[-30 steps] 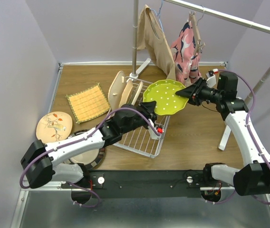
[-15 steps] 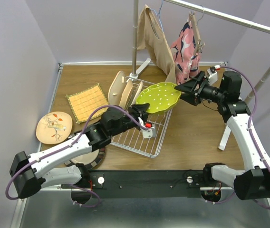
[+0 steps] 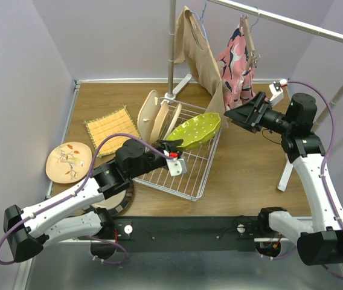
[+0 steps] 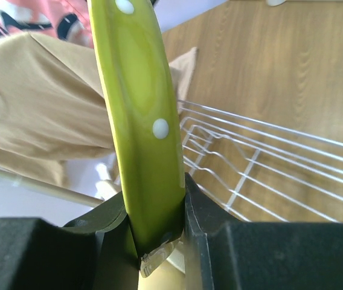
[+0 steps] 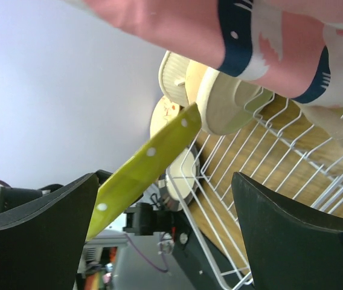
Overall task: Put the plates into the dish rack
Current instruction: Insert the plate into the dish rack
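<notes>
My left gripper [image 3: 173, 148] is shut on the near rim of the lime green plate with white dots [image 3: 196, 131], holding it tilted over the far right part of the white wire dish rack [image 3: 186, 172]. In the left wrist view the plate [image 4: 140, 115] stands edge-on between the fingers [image 4: 205, 211]. My right gripper [image 3: 239, 115] is open and empty, just right of the plate and apart from it; its view shows the plate [image 5: 150, 160] and the rack [image 5: 262, 175]. Three cream and tan plates [image 3: 159, 118] stand in the rack's far left. A floral plate [image 3: 69, 162] lies at the left. A dark-rimmed plate [image 3: 123, 196] lies partly under my left arm.
A yellow woven mat [image 3: 112, 130] lies left of the rack. The clothes rail's pole [image 3: 172, 48] stands behind the rack, with a beige garment [image 3: 198, 51] and a pink one [image 3: 237, 60] hanging above it. A white stand leg [image 3: 286, 174] is at the right.
The right gripper has let go of the green plate and drawn back to the right. The left gripper has pulled the plate down and left over the rack, tilting it more edge-on.
</notes>
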You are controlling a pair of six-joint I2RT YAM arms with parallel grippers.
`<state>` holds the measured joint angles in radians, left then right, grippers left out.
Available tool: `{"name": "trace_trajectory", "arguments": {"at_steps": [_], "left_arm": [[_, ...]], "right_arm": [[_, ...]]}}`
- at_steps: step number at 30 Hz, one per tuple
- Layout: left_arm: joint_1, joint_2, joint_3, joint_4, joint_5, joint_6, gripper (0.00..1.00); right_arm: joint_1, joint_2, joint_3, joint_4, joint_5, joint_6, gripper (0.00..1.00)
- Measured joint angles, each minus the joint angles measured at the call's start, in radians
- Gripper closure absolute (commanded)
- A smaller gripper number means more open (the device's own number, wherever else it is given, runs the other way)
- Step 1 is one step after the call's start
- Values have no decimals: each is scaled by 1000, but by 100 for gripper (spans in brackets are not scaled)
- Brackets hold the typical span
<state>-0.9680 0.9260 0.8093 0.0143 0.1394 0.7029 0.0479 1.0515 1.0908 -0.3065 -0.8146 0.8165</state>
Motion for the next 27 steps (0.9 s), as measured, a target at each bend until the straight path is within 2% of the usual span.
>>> {"name": "trace_trajectory", "arguments": {"at_steps": [14, 19, 27], "left_arm": [[0, 23, 16, -61, -23, -322, 100], [3, 127, 98, -64, -131, -474, 100], [10, 321, 284, -76, -308, -629, 100]], "right_arm": [[-36, -24, -1, -1, 44, -132, 0], [-37, -25, -18, -1, 54, -144, 0], [-37, -25, -46, -2, 65, -155, 0]]}}
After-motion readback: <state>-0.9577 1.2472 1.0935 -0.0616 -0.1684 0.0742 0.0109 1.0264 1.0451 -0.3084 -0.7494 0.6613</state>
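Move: The green plate, pinched at its rim by the left hand, has its middle some 5 cm ahead and 8 cm to the right of that hand, at hand height. The empty rack slots it is bound for lie about 18 cm ahead, 5 cm right and 20 cm below. The nearest standing plate is about 18 cm ahead, 3 cm left and 19 cm lower. From the right hand those slots are roughly 11 cm ahead, 12 cm left and 24 cm below. The green plate, still pinched at the rim in the left fingers, is swung up on edge: the left hand dips about 2 cm and eases slightly back, then sweeps some 7 cm forward and 3 cm right towards the empty slots, tilting about 30 degrees and turning roughly 25 counter-clockwise. The empty right hand, still wide open, eases a couple of centimetres right and down. ##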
